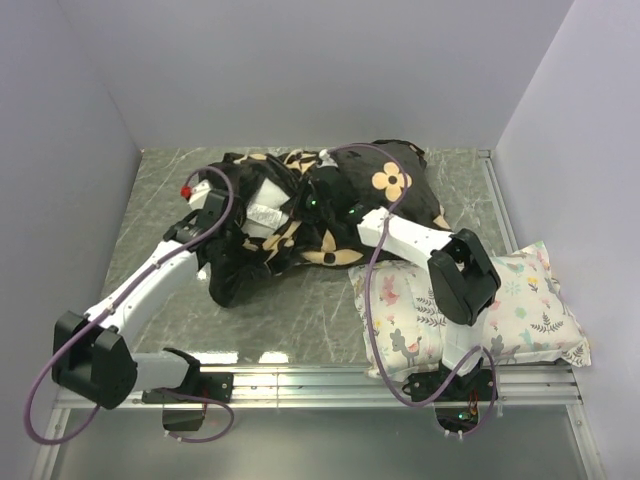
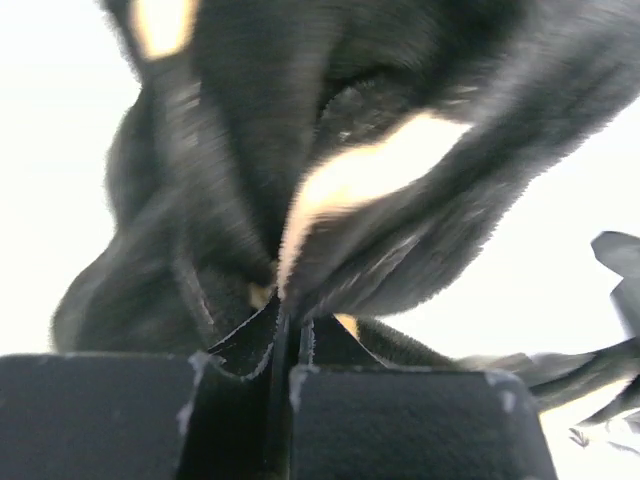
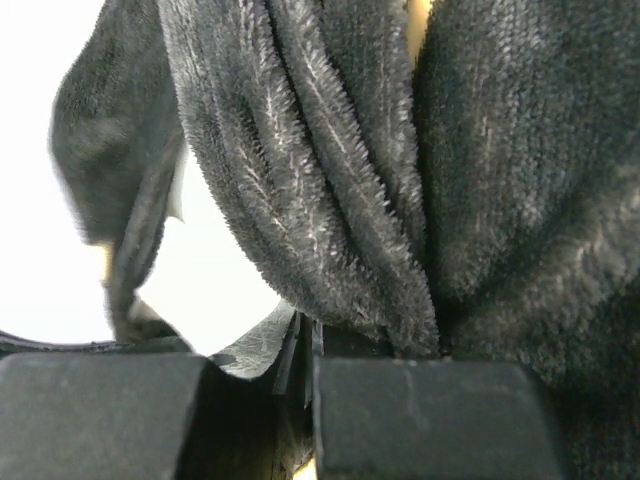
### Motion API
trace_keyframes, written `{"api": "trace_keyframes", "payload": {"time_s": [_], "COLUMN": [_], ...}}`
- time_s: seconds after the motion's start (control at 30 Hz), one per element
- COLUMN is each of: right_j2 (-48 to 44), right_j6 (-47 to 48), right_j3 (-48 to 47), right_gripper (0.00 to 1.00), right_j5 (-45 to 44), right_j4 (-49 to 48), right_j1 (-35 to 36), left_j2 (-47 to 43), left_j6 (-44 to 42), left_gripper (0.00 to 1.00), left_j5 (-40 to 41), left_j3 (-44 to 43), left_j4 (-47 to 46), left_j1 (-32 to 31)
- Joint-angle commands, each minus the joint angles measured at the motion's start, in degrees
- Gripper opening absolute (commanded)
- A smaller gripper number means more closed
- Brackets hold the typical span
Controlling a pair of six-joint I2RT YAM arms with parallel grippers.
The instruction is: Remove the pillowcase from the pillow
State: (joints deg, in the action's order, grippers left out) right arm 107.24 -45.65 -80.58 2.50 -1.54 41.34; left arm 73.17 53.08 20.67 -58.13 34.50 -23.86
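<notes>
The black plush pillowcase (image 1: 400, 195) with tan flower motifs lies bunched at the back middle of the table. The pillow is partly hidden under it. My left gripper (image 1: 288, 208) reaches into the left of the heap. In the left wrist view, my left gripper (image 2: 285, 325) is shut on a fold of the pillowcase (image 2: 400, 200). My right gripper (image 1: 338, 210) comes in from the right, close to the left one. In the right wrist view, my right gripper (image 3: 310, 345) is shut on a thick pleat of the pillowcase (image 3: 330, 180).
A smaller white pillow with a pastel floral print (image 1: 520, 300) lies at the front right, under my right arm's elbow (image 1: 465, 275). Grey walls close in the marbled table (image 1: 160, 200) on the left, back and right. A metal rail (image 1: 320, 378) runs along the near edge.
</notes>
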Motion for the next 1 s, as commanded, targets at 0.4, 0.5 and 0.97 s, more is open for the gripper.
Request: {"api": "trace_keyframes", "payload": {"time_s": [0.4, 0.5, 0.97], "right_j2": [-5.55, -6.52, -7.57], "right_j6": [-1.37, -1.2, 17.77], "right_j3": [-8.11, -7.4, -6.61], "right_gripper": [0.0, 0.0, 0.0], "right_j5": [-6.55, -5.58, -7.34], "right_j4": [8.48, 8.13, 12.44], "right_j1": [-14.36, -15.15, -3.03], "left_j2": [-3.65, 0.3, 7.43], "left_j6": [1.41, 3.34, 4.4], "left_gripper": [0.0, 0.0, 0.01], "left_j5": [-11.51, -14.68, -16.01], "left_j3": [18.63, 23.32, 25.17], "left_j4": [-4.08, -9.79, -18.33], "left_j1": [18.65, 19.37, 16.39]}}
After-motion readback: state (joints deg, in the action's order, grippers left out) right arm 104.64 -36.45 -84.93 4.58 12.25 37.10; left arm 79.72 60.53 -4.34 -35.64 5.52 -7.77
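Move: The white pillow shows in the pillowcase opening between the hands: about 8 cm right of the left hand, 5 cm ahead and 8 cm lower, and some 8 cm to the right hand's left, level fore and aft, 9 cm lower. The case's loose front flap hangs 9 cm back from the left hand, straight behind and 11 cm down. From the right hand, the big flower lies 23 cm right and 9 cm ahead, the near flower 9 cm right and 9 cm back, both about 9 cm down. The pillowcase, still pinched in both hands, is stretched apart across the white pillow. The left hand tugs about 3 cm left, then sinks some 11 cm towards the table, slipping half of that sideways gain back and rolling its left side down about 25 degrees. The right hand pulls right about 5 cm and forward, then eases back 3 cm, keeping its hold. ##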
